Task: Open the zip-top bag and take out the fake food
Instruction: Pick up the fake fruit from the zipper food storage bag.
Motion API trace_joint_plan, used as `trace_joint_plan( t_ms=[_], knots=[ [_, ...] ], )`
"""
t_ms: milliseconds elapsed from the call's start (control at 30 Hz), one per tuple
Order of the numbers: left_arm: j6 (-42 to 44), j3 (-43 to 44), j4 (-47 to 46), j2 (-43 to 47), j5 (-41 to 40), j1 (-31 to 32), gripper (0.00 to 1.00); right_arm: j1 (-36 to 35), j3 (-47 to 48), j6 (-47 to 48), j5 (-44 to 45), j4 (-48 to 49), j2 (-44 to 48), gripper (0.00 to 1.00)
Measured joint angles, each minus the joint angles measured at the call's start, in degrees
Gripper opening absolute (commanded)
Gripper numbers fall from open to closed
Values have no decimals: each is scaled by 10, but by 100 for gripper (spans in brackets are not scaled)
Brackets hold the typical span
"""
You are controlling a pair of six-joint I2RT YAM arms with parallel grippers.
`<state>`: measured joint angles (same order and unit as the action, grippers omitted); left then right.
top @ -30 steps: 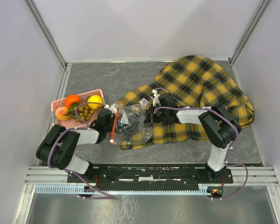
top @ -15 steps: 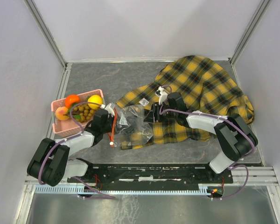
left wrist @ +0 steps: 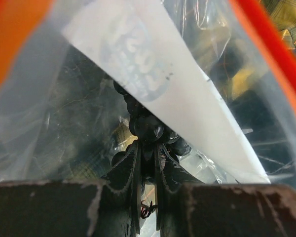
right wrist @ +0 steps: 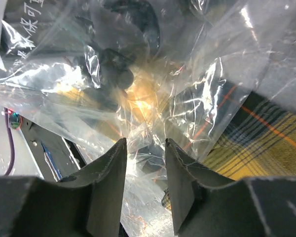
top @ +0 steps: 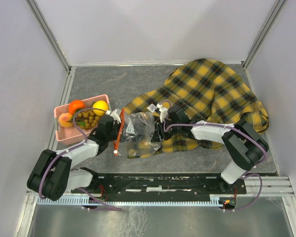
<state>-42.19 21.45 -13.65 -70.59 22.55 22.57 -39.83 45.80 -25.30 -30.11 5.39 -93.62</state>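
Observation:
The clear zip-top bag (top: 140, 131) lies mid-table, partly on the plaid cloth, with its red-orange zip strip (top: 119, 133) at the left. My left gripper (top: 122, 127) reaches into the bag's mouth. In the left wrist view it (left wrist: 147, 148) is shut on the dark berries (left wrist: 147, 129), under the white label (left wrist: 153, 79). My right gripper (top: 158, 132) is at the bag's right end. In the right wrist view it (right wrist: 145, 143) is open, with crinkled bag plastic (right wrist: 187, 89) between its jaws. The berries (right wrist: 116, 69) show through the plastic.
A pink basket (top: 60, 132) at the left holds an orange fruit (top: 76, 105), a yellow fruit (top: 100, 106) and a tan grape bunch (top: 90, 118). The yellow-black plaid cloth (top: 212, 94) covers the right half of the table, under my right arm.
My right gripper has moved slightly toward me, still at the bag's right end. My left gripper has stayed at the bag's mouth.

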Motion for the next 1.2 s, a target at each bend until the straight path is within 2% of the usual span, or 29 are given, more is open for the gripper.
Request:
trace_joint_plan(
  t_ms=[233, 767, 1200],
  knots=[
    [0, -3, 12, 22, -1, 0, 3, -11, 0, 23, 20, -35, -2, 3],
    [15, -5, 95, 135, -28, -19, 3, 6, -3, 57, 84, -78, 62, 2],
    [40, 3, 174, 189, -35, -40, 3, 26, -3, 92, 125, -123, 69, 2]
  ],
)
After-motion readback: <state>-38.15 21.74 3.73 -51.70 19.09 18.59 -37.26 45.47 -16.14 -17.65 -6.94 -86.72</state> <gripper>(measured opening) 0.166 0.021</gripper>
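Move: The basket that the held dark grapes are bound for has its middle about 19 cm left of the left hand, some 7 cm farther out and 4 cm lower; its yellow fruit lies roughly 11 cm left and 13 cm ahead. The clear film by the bag's closed end is about 2 cm below the right fingers and 1 cm back of them. The grapes lie about 15 cm left and 2 cm ahead of the right hand, the orange zip some 19 cm left and level. The bag's film by its closed end is pinched as the right fingers, dipping slightly back and down, shut completely; the right hand then draws it about 5 cm rightward and a little forward, fingertips tipping some 15 degrees further down. Against that pull the left hand keeps its grip on the grapes, lifting roughly 3 cm, then also going about 4 cm left towards the basket. ##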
